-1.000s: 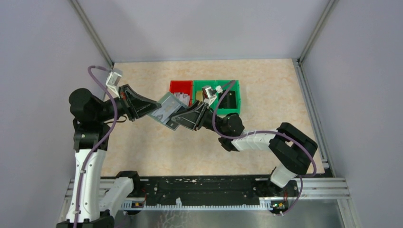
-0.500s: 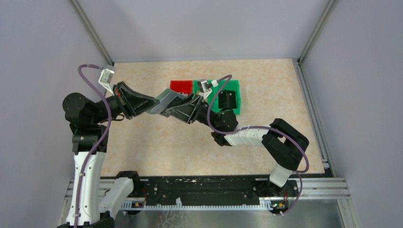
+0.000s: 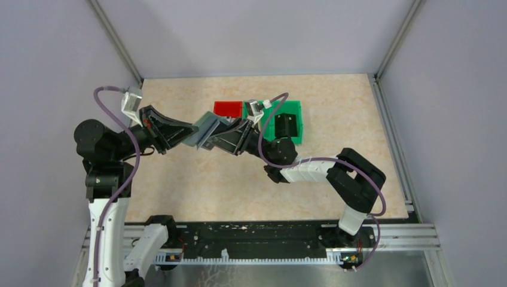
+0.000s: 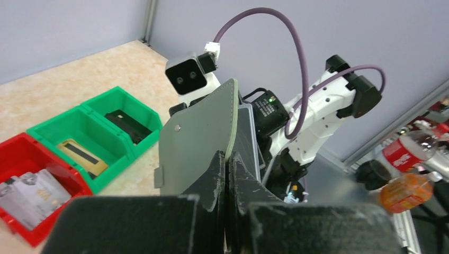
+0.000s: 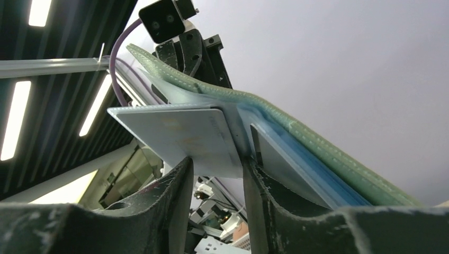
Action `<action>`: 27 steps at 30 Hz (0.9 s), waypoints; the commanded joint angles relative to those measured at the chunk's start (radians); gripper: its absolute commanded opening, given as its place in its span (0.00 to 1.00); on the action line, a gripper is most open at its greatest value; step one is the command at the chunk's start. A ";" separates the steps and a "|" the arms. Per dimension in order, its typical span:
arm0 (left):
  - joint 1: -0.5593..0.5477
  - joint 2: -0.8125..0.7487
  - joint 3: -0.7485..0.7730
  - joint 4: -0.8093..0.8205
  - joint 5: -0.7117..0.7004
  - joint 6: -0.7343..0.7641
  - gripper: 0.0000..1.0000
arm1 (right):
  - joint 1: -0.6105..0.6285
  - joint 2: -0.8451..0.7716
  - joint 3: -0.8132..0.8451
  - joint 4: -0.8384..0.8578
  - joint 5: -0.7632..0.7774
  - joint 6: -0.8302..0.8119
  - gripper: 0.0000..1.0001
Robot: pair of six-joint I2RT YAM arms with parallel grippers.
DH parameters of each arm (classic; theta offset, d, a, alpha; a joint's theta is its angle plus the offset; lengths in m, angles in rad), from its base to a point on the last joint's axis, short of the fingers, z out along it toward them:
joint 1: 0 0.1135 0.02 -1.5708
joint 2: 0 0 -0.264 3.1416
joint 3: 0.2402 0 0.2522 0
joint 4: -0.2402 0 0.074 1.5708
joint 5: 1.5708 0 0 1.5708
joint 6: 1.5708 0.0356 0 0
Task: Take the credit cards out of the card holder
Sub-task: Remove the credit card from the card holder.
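Note:
The grey-green card holder [image 3: 202,128] hangs in the air between the two arms, in front of the bins. My left gripper [image 3: 191,133] is shut on its lower edge, the jaws pressed flat on the cover [image 4: 198,132]. The left gripper [image 4: 227,159] shows no gap. My right gripper [image 3: 214,139] meets the holder from the right. In the right wrist view a pale credit card [image 5: 180,135] juts out of the holder's blue inside [image 5: 302,159]. Its lower edge lies across the tips of my right gripper [image 5: 217,161], whose jaws stand apart.
A red bin [image 3: 228,109] and two joined green bins [image 3: 294,113] stand on the table behind the holder. The red bin [image 4: 16,153] holds silvery cards [image 4: 37,190]. The green bins [image 4: 100,103] hold a gold card [image 4: 82,156] and a dark card [image 4: 124,121].
Both arms have risen a little with the holder, which has turned more edge-on to the top camera. The right gripper stayed at the holder.

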 commanded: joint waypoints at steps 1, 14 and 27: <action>-0.004 -0.015 0.039 -0.075 -0.037 0.138 0.00 | 0.012 -0.052 -0.005 0.201 0.001 0.001 0.41; -0.005 0.000 0.083 0.020 0.024 0.002 0.00 | 0.012 -0.053 -0.038 0.203 0.003 0.002 0.68; -0.005 -0.035 -0.012 0.052 0.098 0.030 0.00 | 0.020 -0.092 0.012 0.135 -0.009 -0.038 0.93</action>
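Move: The half-drawn card lies just off my right fingertips, roughly 2 cm left, 1 cm ahead and 2 cm above. The card holder's middle is about 3 cm ahead, 3 cm left and 3 cm above that hand. Far below, some 35 cm down, the red bin sits about 23 cm ahead and 1 cm right, the green tray 23 cm ahead and 16 cm right. From my left hand the card is about 4 cm right, 1 cm back and 3 cm lower. I spread my right fingers from a partly open gap to nearly fully open beside the card, while that hand dips about 1.5 cm below the holder and eases slightly back up. My left hand keeps its pinch on the holder's edge, lifting it roughly 1.5 cm, then drawing it back about as far and letting it sink a little. ##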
